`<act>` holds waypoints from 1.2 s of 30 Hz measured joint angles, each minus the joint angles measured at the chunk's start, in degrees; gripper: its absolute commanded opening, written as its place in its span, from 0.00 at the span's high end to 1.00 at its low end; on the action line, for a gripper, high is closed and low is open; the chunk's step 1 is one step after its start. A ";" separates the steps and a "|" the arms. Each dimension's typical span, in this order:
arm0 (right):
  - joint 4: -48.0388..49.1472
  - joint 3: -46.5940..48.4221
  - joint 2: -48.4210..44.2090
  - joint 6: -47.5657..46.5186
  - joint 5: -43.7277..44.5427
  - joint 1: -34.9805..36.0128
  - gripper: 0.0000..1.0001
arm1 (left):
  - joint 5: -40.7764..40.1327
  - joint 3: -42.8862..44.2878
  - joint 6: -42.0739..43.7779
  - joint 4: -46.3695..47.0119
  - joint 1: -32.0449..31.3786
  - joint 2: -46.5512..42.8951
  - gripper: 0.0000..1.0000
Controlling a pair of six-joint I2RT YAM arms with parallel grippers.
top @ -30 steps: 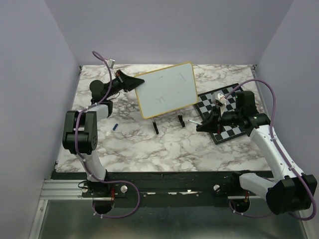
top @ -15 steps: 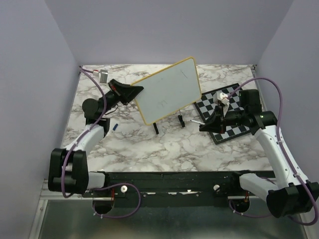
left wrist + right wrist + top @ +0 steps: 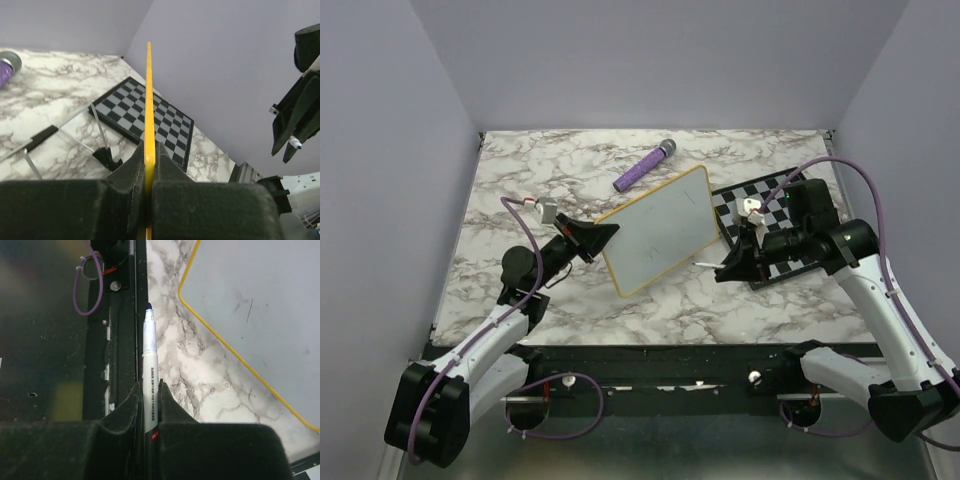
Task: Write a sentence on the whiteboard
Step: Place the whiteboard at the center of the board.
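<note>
The whiteboard (image 3: 663,240), white with a yellow frame, is tilted over the middle of the table. My left gripper (image 3: 603,238) is shut on its left edge. In the left wrist view the yellow frame (image 3: 148,100) runs edge-on between the jaws of the left gripper (image 3: 148,146), and a separate stand with black feet (image 3: 108,155) lies to the left. My right gripper (image 3: 730,268) is shut on a white marker (image 3: 150,355), blue tip out, just right of the board's corner (image 3: 260,305). No readable sentence shows, only a few thin faint strokes (image 3: 248,310).
A black-and-white chessboard (image 3: 772,212) lies at the right, under my right arm, and also shows behind the frame (image 3: 172,125). A purple cylinder (image 3: 644,167) lies at the back, behind the whiteboard. The black base rail (image 3: 120,340) runs along the near edge.
My left arm has pulled the whiteboard from the back middle straight nearer and tilted it, uncovering the purple cylinder. My right gripper with the marker has come slightly nearer.
</note>
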 measured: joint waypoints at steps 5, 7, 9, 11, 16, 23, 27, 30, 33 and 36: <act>1.18 -0.24 0.52 2.45 4.09 4.85 0.99 | -4.02 -4.70 1.05 -0.81 -4.46 -1.16 1.00; 1.53 -0.24 1.31 2.89 5.14 5.73 0.99 | -4.83 -5.57 1.42 -1.09 -5.88 -1.75 1.00; 2.10 -0.28 2.23 3.26 6.05 6.54 0.99 | -5.49 -6.10 2.01 -1.79 -6.78 -2.91 1.00; 3.06 -0.59 2.82 3.61 6.67 7.48 0.99 | -6.32 -6.75 2.67 -2.34 -7.39 -4.28 1.00; 5.18 -1.18 4.35 4.57 8.31 9.92 0.99 | -8.68 -9.44 4.26 -2.21 -8.22 -5.27 1.00; 8.96 -1.36 7.37 7.19 10.71 13.86 0.99 | -11.30 -11.69 4.72 1.42 -10.32 -0.81 1.00; 12.68 -2.71 7.56 9.99 12.79 15.61 0.99 | -12.87 -11.72 4.72 3.48 -11.80 0.81 1.00; 15.85 -3.76 8.02 12.57 14.78 16.83 0.99 | -14.25 -12.02 4.74 4.44 -12.66 1.42 1.00; 19.50 -4.61 8.94 15.58 17.14 18.23 0.99 | -15.17 -12.41 4.74 5.07 -12.98 1.79 1.00; 22.80 -5.51 9.73 18.34 19.58 19.80 0.99 | -15.50 -12.52 4.72 5.62 -13.03 2.32 1.00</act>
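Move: The whiteboard, gripped by its left edge in the left hand, has its middle some 14 cm to that hand's right, 2 cm ahead and 3 cm lower. Bare tabletop lies under it, about 27 cm down; the empty stand is roughly 22 cm ahead, 9 cm right and 25 cm below. From the right hand, holding the marker, the whiteboard's middle is about 16 cm left, 8 cm ahead and 3 cm lower; the chessboard is some 26 cm ahead, 16 cm right and 26 cm below. The left fingers keep their pinch on the whiteboard's left edge and lower it about 8 cm towards the tabletop, drawing it slightly back and right, with a small tilt. The right hand, still gripping the marker, carries it about 7 cm left and nearly as far down, easing forward late, towards the whiteboard, tipping the pen some 10 degrees further down. ##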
